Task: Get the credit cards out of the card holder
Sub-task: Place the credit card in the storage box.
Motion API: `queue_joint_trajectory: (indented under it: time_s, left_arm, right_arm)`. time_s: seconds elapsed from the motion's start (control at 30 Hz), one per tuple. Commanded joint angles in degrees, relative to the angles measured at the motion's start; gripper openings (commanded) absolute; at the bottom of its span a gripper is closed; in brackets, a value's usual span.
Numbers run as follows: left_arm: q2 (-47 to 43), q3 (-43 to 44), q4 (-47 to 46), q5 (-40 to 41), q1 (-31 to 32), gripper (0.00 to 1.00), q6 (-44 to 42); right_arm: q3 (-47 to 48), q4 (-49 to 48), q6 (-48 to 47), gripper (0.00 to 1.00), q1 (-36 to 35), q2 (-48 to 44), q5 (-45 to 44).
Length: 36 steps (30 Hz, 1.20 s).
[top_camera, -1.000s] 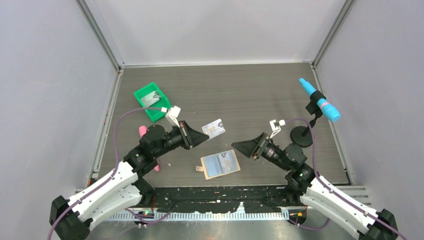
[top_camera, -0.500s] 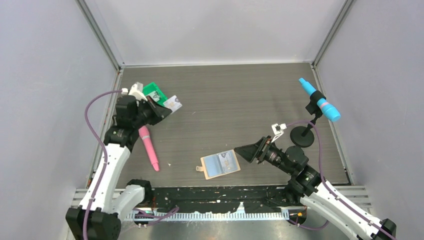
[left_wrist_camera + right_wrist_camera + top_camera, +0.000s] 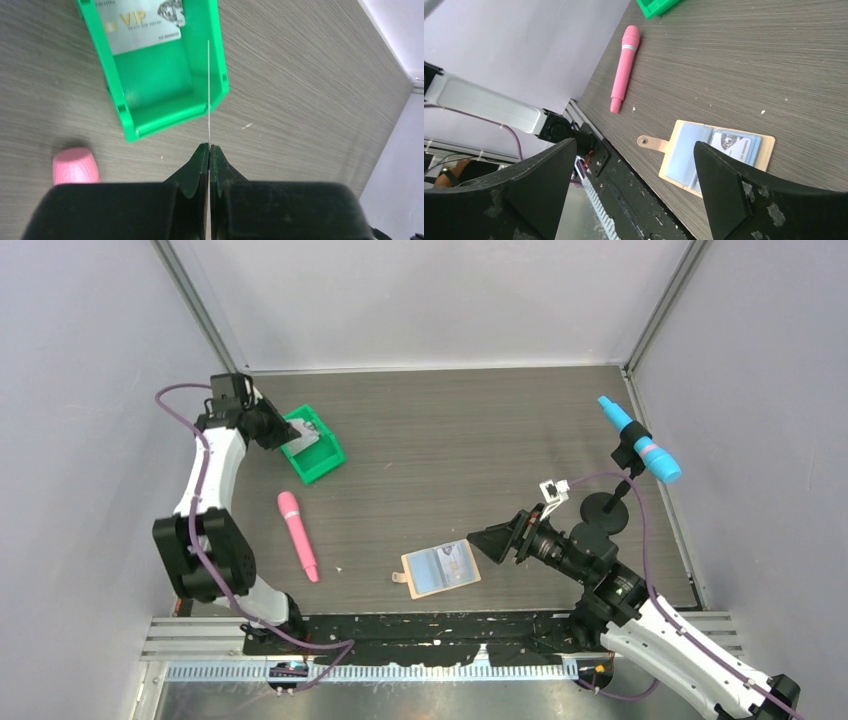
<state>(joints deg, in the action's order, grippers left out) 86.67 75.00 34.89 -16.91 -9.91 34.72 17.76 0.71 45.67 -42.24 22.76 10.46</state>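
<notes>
The tan card holder [image 3: 440, 568] lies spread open near the front edge, blue panels up, strap tab to the left. One credit card [image 3: 734, 145] sits in its right panel. My right gripper [image 3: 492, 541] hovers just right of the holder, open wide, nothing between its fingers [image 3: 724, 185]. My left gripper [image 3: 209, 146] is shut on a credit card [image 3: 208, 90], seen edge-on as a thin white line above the right wall of the green bin [image 3: 150, 120]. Another card [image 3: 142, 22], marked VIP, lies flat inside that bin.
The green bin [image 3: 325, 465] stands at the far left. A pink pen-like stick [image 3: 298, 535] lies left of the holder, also in the right wrist view [image 3: 625, 65]. A blue tool on a black stand [image 3: 640, 445] is at the right. Grey walls close three sides.
My left arm swung from the middle of the table to the far left, carrying the card over the green bin. My right gripper opened wider and edged toward the holder.
</notes>
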Motion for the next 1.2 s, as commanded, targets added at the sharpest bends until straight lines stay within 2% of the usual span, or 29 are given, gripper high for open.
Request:
queue_joint_trajectory:
  time_s: [0.0, 0.27, 0.53, 1.17]
  left_arm:
    - [6.66, 8.80, 4.64, 2.97, -0.19, 0.00, -3.59]
    - [14.45, 14.16, 4.84, 6.35, -0.43, 0.00, -3.77]
    - [20.98, 17.27, 3.34, 4.02, -0.59, 0.00, -4.41]
    - [25.49, 19.81, 2.29, 6.65, -0.63, 0.00, -4.42]
  right_arm:
    - [4.27, 2.87, -4.18, 0.95, 0.31, 1.81, -1.32]
    - [5.68, 3.20, -5.87, 0.96, 0.33, 4.63, -3.14]
    - [7.28, 4.40, -7.59, 0.95, 0.51, 6.78, -4.40]
    - [8.45, 6.29, -9.52, 0.95, 0.84, 7.28, -5.96]
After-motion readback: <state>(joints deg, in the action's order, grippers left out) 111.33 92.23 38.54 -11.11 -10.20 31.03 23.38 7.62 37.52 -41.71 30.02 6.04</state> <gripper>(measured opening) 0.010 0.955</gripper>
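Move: The green storage box lies about 12 cm ahead of the left hand, neither left nor right of it and some 17 cm lower; the left fingers already hold a credit card. The cards already in the box are about 15 cm ahead of that hand and 2 cm left, 18 cm down, and the pink microphone is 12 cm back and 1 cm right. From the right hand the box is some 35 cm ahead, 34 cm left and 18 cm below. The left hand carries the credit card, pinched edge-on in the shut fingers, down about 8 cm and forward about 7 cm with a little left, at first forward and down together, then almost straight down, and last a slow creep forward at nearly level height towards the green storage box. As it goes, the wrist tips the fingers and the card some 10 degrees more steeply down towards the box, and the fingers stay closed on the card throughout. ##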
